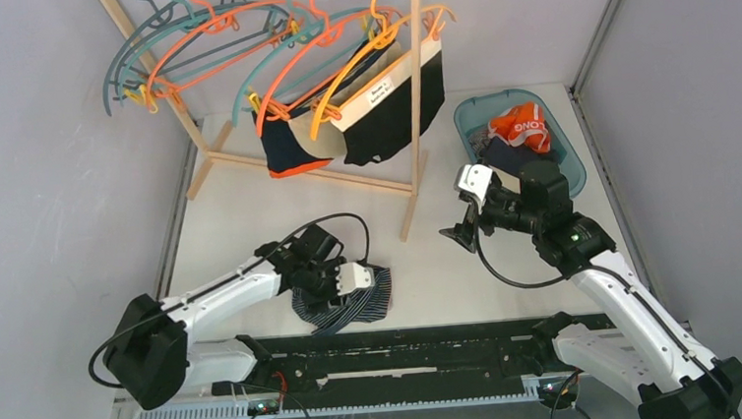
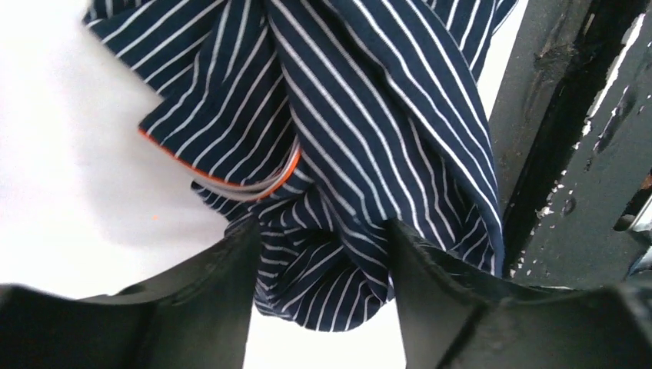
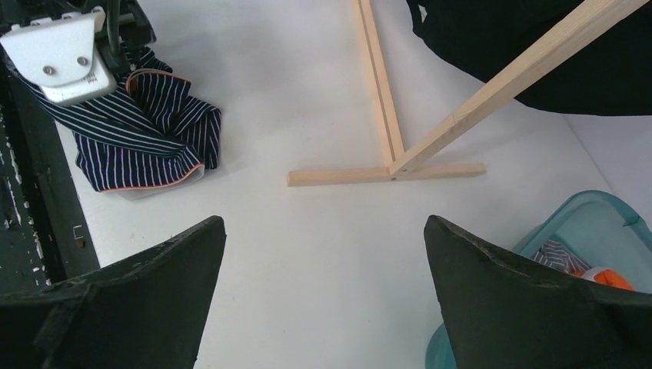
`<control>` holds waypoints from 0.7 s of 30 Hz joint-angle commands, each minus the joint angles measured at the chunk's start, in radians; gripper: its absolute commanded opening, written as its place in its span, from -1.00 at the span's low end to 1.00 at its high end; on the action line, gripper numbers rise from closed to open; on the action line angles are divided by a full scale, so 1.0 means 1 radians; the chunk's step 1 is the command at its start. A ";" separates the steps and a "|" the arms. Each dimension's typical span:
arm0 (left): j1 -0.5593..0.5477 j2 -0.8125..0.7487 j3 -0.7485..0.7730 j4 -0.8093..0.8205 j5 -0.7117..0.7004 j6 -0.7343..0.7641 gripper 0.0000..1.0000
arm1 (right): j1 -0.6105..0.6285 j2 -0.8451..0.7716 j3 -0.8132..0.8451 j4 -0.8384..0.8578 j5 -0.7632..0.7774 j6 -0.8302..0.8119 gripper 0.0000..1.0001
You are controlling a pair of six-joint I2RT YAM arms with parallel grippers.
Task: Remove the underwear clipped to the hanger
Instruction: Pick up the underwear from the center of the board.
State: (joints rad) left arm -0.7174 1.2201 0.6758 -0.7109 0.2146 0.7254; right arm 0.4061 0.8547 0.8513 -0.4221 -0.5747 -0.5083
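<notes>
Striped navy underwear [image 1: 346,308] lies crumpled on the white table near the front. My left gripper [image 1: 370,286] is down on it. In the left wrist view the striped underwear [image 2: 346,154] fills the gap of my left gripper [image 2: 323,238], bunched against both fingers. Two more pieces hang clipped to hangers [image 1: 336,49]: navy underwear with orange trim [image 1: 289,146] and black underwear with a white waistband [image 1: 395,114]. My right gripper [image 1: 458,235] hovers open and empty by the rack's foot. In its wrist view the right gripper [image 3: 324,231] has only bare table between its fingers.
A wooden rack [image 1: 416,98] holds several teal and orange hangers at the back. Its foot [image 3: 384,173] lies on the table ahead of my right gripper. A teal basket [image 1: 565,152] at the right holds an orange-and-white cloth [image 1: 522,125]. A black rail [image 1: 407,350] runs along the front edge.
</notes>
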 commanded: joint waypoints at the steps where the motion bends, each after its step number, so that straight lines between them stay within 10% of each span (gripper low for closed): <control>1: -0.023 0.046 -0.004 0.057 0.031 0.021 0.15 | -0.003 0.007 0.000 0.019 -0.013 0.006 1.00; 11: -0.024 0.015 0.034 0.040 0.060 0.042 -0.97 | -0.007 0.005 0.001 0.017 -0.018 -0.001 1.00; 21: -0.005 -0.148 0.231 -0.052 0.003 0.056 -1.00 | -0.012 -0.012 0.000 0.031 -0.103 0.045 1.00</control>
State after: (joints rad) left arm -0.7322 1.1439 0.7624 -0.7364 0.2199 0.7551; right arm 0.3985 0.8631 0.8513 -0.4221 -0.6106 -0.4988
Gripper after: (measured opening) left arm 0.011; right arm 0.997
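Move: The left hand is already down at the left end of the crumpled striped underwear, whose middle lies about 6 cm to its right, 2 cm back and 1 cm lower. The board's front edge is some 9 cm straight behind this hand, and the rack foot stands roughly 24 cm right and 18 cm ahead. From the right hand, the underwear is about 22 cm left, 11 cm back and 21 cm down. The left hand settles 1 cm, shuts its fingers to pinch the underwear, then lifts it about 5 cm. ##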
